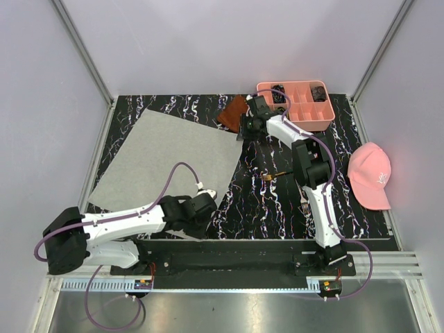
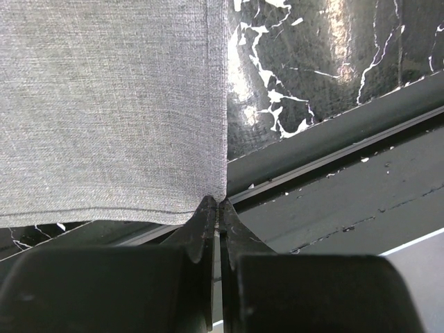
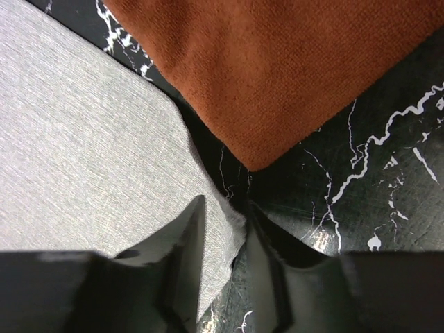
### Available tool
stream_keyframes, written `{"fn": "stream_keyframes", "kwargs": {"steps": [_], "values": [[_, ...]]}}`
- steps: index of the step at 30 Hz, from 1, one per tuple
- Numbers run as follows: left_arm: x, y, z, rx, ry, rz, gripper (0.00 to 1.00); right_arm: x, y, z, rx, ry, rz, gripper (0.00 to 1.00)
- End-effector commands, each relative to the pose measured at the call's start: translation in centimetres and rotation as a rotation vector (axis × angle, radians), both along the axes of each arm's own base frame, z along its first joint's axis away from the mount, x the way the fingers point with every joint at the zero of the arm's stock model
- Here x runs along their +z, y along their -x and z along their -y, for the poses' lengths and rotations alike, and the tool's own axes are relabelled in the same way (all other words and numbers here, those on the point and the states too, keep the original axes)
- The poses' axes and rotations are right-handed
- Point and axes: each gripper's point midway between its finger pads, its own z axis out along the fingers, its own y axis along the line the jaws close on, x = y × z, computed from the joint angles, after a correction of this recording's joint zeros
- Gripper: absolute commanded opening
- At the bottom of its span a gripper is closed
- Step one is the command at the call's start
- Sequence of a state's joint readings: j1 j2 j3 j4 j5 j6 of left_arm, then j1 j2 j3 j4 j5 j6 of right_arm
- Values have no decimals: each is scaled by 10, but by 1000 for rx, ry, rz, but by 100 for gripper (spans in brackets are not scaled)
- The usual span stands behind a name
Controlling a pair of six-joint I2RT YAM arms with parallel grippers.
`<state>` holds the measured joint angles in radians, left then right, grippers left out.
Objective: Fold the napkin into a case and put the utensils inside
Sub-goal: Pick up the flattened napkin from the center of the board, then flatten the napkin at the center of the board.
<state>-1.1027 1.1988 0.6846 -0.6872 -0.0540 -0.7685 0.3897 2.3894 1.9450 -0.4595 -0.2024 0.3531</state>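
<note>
The light grey napkin (image 1: 166, 163) lies spread flat on the black marbled table (image 1: 257, 201). My left gripper (image 1: 203, 201) is shut on its near right corner; in the left wrist view the jaws (image 2: 218, 201) pinch the napkin (image 2: 104, 104) right at its tip. My right gripper (image 1: 243, 133) is at the far right corner. There the jaws (image 3: 225, 202) stand apart, straddling the corner of the napkin (image 3: 83, 152). The utensils lie by the right arm: a dark piece with a gold end (image 1: 270, 179) and a fork (image 1: 304, 206), both partly hidden.
A rust-brown cloth (image 1: 232, 111) lies just beyond the right gripper, its corner (image 3: 277, 69) close to the napkin's. A pink compartment tray (image 1: 298, 116) stands at the back right. A pink cap (image 1: 371, 177) sits at the right edge. Grey walls enclose the table.
</note>
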Motion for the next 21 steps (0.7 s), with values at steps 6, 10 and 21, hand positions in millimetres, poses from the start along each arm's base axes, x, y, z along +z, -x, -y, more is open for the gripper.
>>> {"fn": "stream_keyframes", "kwargs": {"steps": [6,10,21], "values": [[12,3,6,-26,72,13,0,54,-18,-11,32,-60,114,13],[20,3,10,-48,115,30,0,78,-18,-15,43,-92,146,0],[47,4,35,-90,258,40,0,146,-20,-37,82,-243,211,0]]}}
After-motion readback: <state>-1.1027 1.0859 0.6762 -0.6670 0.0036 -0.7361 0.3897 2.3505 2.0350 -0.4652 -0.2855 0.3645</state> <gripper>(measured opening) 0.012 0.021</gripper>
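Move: The napkin's far right corner stands just between the right hand's half-open fingers, about 1 cm below their middle. From that hand the brown cloth lies some 10 cm ahead and 2 cm to the left, the pink organizer about 13 cm ahead and 21 cm to the right, and the gold fork roughly 17 cm back and 13 cm to the right. From the left hand, already shut on the napkin's near right corner, that far corner lies about 42 cm ahead and 12 cm to the right. The right fingers close from less than half open and pinch the napkin's far right corner while the hand creeps up, then lift it faster, some 6 cm up in all with about 2 cm to the left, the wrist tilting slightly. The left hand keeps its pinch on the near right corner, waits briefly, then rises about 2.5 cm with a small drift to its right and a slight tilt. ##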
